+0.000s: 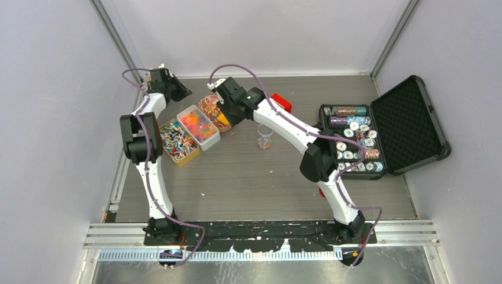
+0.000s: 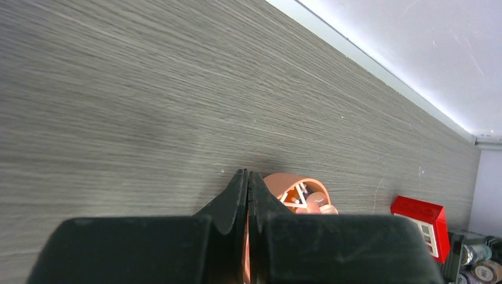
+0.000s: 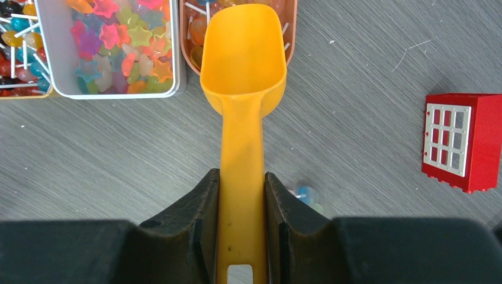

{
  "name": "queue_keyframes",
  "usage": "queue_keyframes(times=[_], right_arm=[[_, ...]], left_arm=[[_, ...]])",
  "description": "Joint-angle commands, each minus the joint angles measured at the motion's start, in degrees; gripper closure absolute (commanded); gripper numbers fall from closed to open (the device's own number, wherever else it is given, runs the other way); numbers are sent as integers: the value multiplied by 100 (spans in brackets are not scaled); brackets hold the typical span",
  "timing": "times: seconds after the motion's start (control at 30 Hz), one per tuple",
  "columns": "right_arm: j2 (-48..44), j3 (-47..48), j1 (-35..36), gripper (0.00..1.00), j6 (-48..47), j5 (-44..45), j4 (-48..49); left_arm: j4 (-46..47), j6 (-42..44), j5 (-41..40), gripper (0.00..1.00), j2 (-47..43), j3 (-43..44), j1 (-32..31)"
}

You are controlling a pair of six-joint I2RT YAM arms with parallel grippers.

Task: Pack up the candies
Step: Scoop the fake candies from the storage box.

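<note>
The candies fill three trays. Lollipops lie in the yellowish tray (image 1: 177, 142), star gummies (image 3: 118, 41) in the white tray (image 1: 198, 126), and more sweets in the orange tray (image 1: 208, 106). My right gripper (image 3: 241, 177) is shut on the handle of the yellow scoop (image 3: 243, 59). The scoop's bowl is empty and hangs over the orange tray's near end. My left gripper (image 2: 247, 174) is shut with nothing visibly held. It sits low over the table just short of the orange tray (image 2: 287, 183), behind the trays (image 1: 180, 92).
A small clear cup (image 1: 264, 137) stands mid-table. A red box (image 3: 462, 142) sits near the back. An open black case (image 1: 408, 127) with poker chips lies at the right. A blue sweet (image 3: 306, 193) lies in the clear cup.
</note>
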Motion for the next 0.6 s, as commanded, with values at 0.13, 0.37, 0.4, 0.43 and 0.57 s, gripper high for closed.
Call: queue_keyframes(times=[0.13,0.37,0.4,0.43,0.57], right_arm=[[363,638,-11,100,-44,190,-44],[479,726,-11,100,-185,201,0],[455,658,-12,100,-228,174,82],[432,565,-13,100,-241,159,190],[365,258,-15,100,-222,137,515]], left_arm=[[-244,598,-300,100,336,437,-293],[-94,236,158,100,558,354,-297],[-30,199,195,100,535,285,-297],[21,180,203,100,504,218,-297],[141,192,236,100,376,-53,-297]])
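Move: The salmon tray of candies lies about 12 cm ahead and 7 cm left of the right hand, some 14 cm below. The white box stands 6 cm ahead and 13 cm left of the right hand; the clear jar, level with it, about 11 cm right. From the left hand the tray is roughly 13 cm right, 6 cm back and 7 cm down; the white box is 13 cm back and 6 cm right. Left hand, shut, sinks 5 cm and eases right towards the tray as the right lowers the held scoop forward. ##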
